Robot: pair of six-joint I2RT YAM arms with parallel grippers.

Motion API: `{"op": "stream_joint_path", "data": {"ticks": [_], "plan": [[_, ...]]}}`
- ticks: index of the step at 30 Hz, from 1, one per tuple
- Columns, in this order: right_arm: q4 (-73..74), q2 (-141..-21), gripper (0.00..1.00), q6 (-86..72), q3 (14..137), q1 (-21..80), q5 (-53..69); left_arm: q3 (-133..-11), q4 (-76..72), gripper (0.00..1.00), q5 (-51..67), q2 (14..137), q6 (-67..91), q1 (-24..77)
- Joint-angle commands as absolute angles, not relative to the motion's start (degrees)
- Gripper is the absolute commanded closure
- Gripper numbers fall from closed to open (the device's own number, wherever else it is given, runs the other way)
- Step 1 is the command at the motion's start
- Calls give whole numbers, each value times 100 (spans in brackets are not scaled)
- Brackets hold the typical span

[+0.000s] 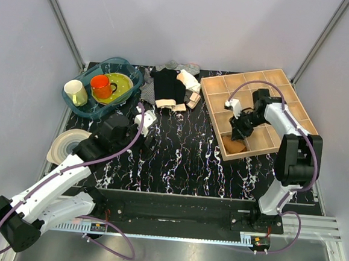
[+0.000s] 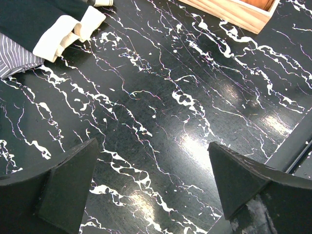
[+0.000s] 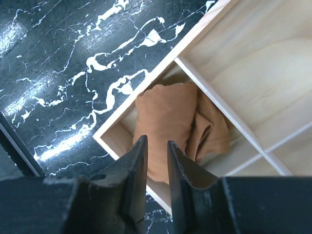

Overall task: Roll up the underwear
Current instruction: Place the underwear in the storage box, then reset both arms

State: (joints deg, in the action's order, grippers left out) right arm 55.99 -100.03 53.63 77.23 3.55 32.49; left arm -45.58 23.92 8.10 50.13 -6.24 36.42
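Observation:
The rust-brown underwear lies as a bundle in the near-left corner compartment of the wooden tray. In the right wrist view the underwear fills that compartment beside the tray's rim. My right gripper hovers just over it. Its jaws stand nearly shut with a narrow gap and hold nothing. My left gripper is wide open and empty over bare black marbled table, well left of the tray.
A black garment with a beige band and a striped cloth lie at the back centre; both show in the left wrist view. A blue basin with cups and a plate stands back left. A white plate lies at the left edge.

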Motion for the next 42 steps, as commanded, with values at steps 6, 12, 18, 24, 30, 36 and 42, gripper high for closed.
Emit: {"op": "stream_joint_path", "data": {"ticks": [6,12,18,24,30,36,42], "plan": [[4880,-10652,71,4615,7611,404,2920,-4562,2276,1,659,5019,-686,3621],[4763,-10364,70,4175,7796,396,2733,-4561,2294,1,659,4992,-642,3612],[5554,-9399,41,4157,8428,396,2865,-4658,2119,1,1069,4878,-20,3202],[4125,-7555,0,2853,8017,387,2331,-4711,1855,1,1933,4852,667,1884],[2708,-6409,0,-203,7533,387,744,-4703,2021,1,1180,4597,651,1433],[2584,-5863,0,-484,7374,378,-175,-4509,2127,1,520,4193,413,1433],[2452,-5564,0,-475,7146,167,-35,-4430,2153,1,387,4105,343,1433]]}}
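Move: The underwear already lies bunched in the storage box's near-left compartment, about 3 cm back of my right hand, 1 cm left and some 7 cm below. The box's middle is roughly 10 cm ahead and 8 cm right of that hand; the black cloth is about 18 cm ahead and 26 cm left. From my left hand, the underwear is some 7 cm ahead and 31 cm right; the green basin is about 24 cm ahead and 20 cm left. I dip my empty right hand about 4 cm down over the underwear, easing slightly forward, then lift quickly some 30 cm clear of the storage box, drifting right late on. My fingers go from partly to wide open as I rise, the wrist tipping up and swinging clockwise until they face forward. My left hand, still open, draws about 10 cm left and a little forward and up, towards the basin. ##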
